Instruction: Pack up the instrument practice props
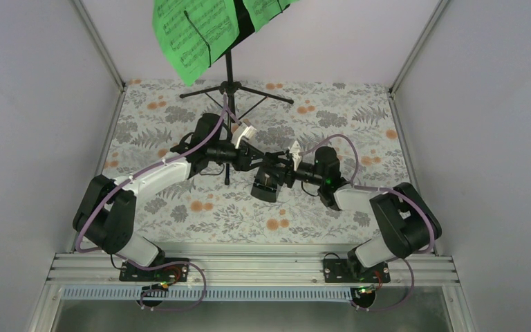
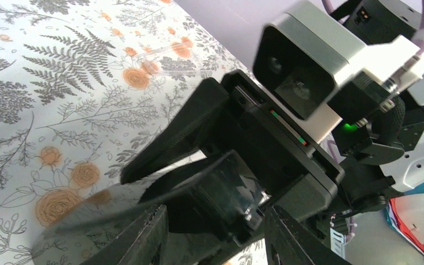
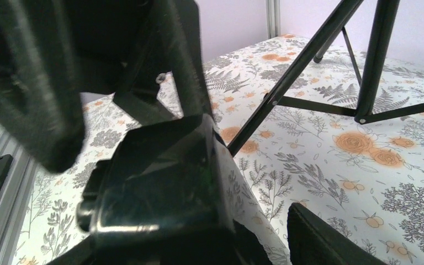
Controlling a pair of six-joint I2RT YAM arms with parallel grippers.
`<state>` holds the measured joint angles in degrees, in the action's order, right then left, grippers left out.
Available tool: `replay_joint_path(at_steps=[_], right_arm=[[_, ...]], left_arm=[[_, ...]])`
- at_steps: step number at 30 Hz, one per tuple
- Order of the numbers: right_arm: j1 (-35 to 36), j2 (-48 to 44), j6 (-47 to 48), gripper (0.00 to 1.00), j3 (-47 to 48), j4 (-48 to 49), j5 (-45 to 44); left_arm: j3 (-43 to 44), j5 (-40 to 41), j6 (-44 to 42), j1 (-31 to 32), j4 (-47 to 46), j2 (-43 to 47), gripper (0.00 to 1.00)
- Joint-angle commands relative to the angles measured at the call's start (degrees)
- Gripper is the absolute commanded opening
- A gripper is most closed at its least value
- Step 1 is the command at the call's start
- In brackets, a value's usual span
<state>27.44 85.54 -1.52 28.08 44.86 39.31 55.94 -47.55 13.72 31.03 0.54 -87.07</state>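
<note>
The small dark metronome (image 1: 265, 187) hangs above the middle of the table where both grippers meet. My left gripper (image 1: 263, 169) is shut on the metronome (image 2: 221, 193), with a finger on each side of it. My right gripper (image 1: 281, 176) faces it and stands open. In the right wrist view a strip of tablecloth shows between the metronome (image 3: 154, 187) and the right-hand finger (image 3: 331, 237); the other finger is hidden. The black tripod music stand (image 1: 229, 69) stands at the back and carries bright green music sheets (image 1: 193, 34).
The stand's tripod legs (image 3: 303, 61) spread over the floral tablecloth (image 1: 332, 221) just behind the grippers. White walls with aluminium posts close in the left, right and back sides. The right arm's wrist camera (image 2: 303, 61) sits close in front of the left gripper.
</note>
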Motion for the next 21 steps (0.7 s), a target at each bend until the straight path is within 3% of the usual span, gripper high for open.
replay_joint_path(at_steps=[1,8,12,16,21], right_arm=[[0.17,1.79,-1.29,0.61,1.96,-0.18,-2.46],[0.22,2.42,-1.86,0.62,2.42,-0.15,-2.40],[0.16,2.01,-2.05,0.75,2.48,-0.49,-2.13],[0.24,-0.20,-1.97,0.90,2.51,-2.81,-2.07],[0.24,-6.33,-1.18,0.96,2.72,-9.48,-1.94]], left_arm=[[0.99,-3.07,-0.78,0.72,-0.10,-0.42,0.44],[1.01,-3.09,-0.76,0.70,-0.10,-0.27,0.44],[0.92,-1.39,-1.00,0.72,0.04,0.70,0.44],[0.21,2.93,-1.94,0.62,0.25,3.15,0.56],[-1.01,8.79,-3.47,0.38,-0.18,7.75,0.73]])
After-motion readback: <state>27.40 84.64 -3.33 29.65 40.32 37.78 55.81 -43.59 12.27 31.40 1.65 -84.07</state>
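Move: Both hands are at the upper part of the standing metronome. Its middle lies roughly 2 cm to the right, 1 cm back and 9 cm below the left hand; from the right hand it is about 2 cm to the left, 1 cm back and 5 cm below. The music stand's near foot rests on the table about 11 cm to the left of the left hand, 1 cm ahead and 19 cm down. Opening around the metronome's upper part, both hands loosen with hardly any travel. The right hand first nudges about 1 cm forward, then spreads its fingers nearly wide, tipping down a few degrees. The left hand eases back half a centimetre, then opens from under half to about two thirds, coming forward slightly and starting up about 1 cm at the very end. ##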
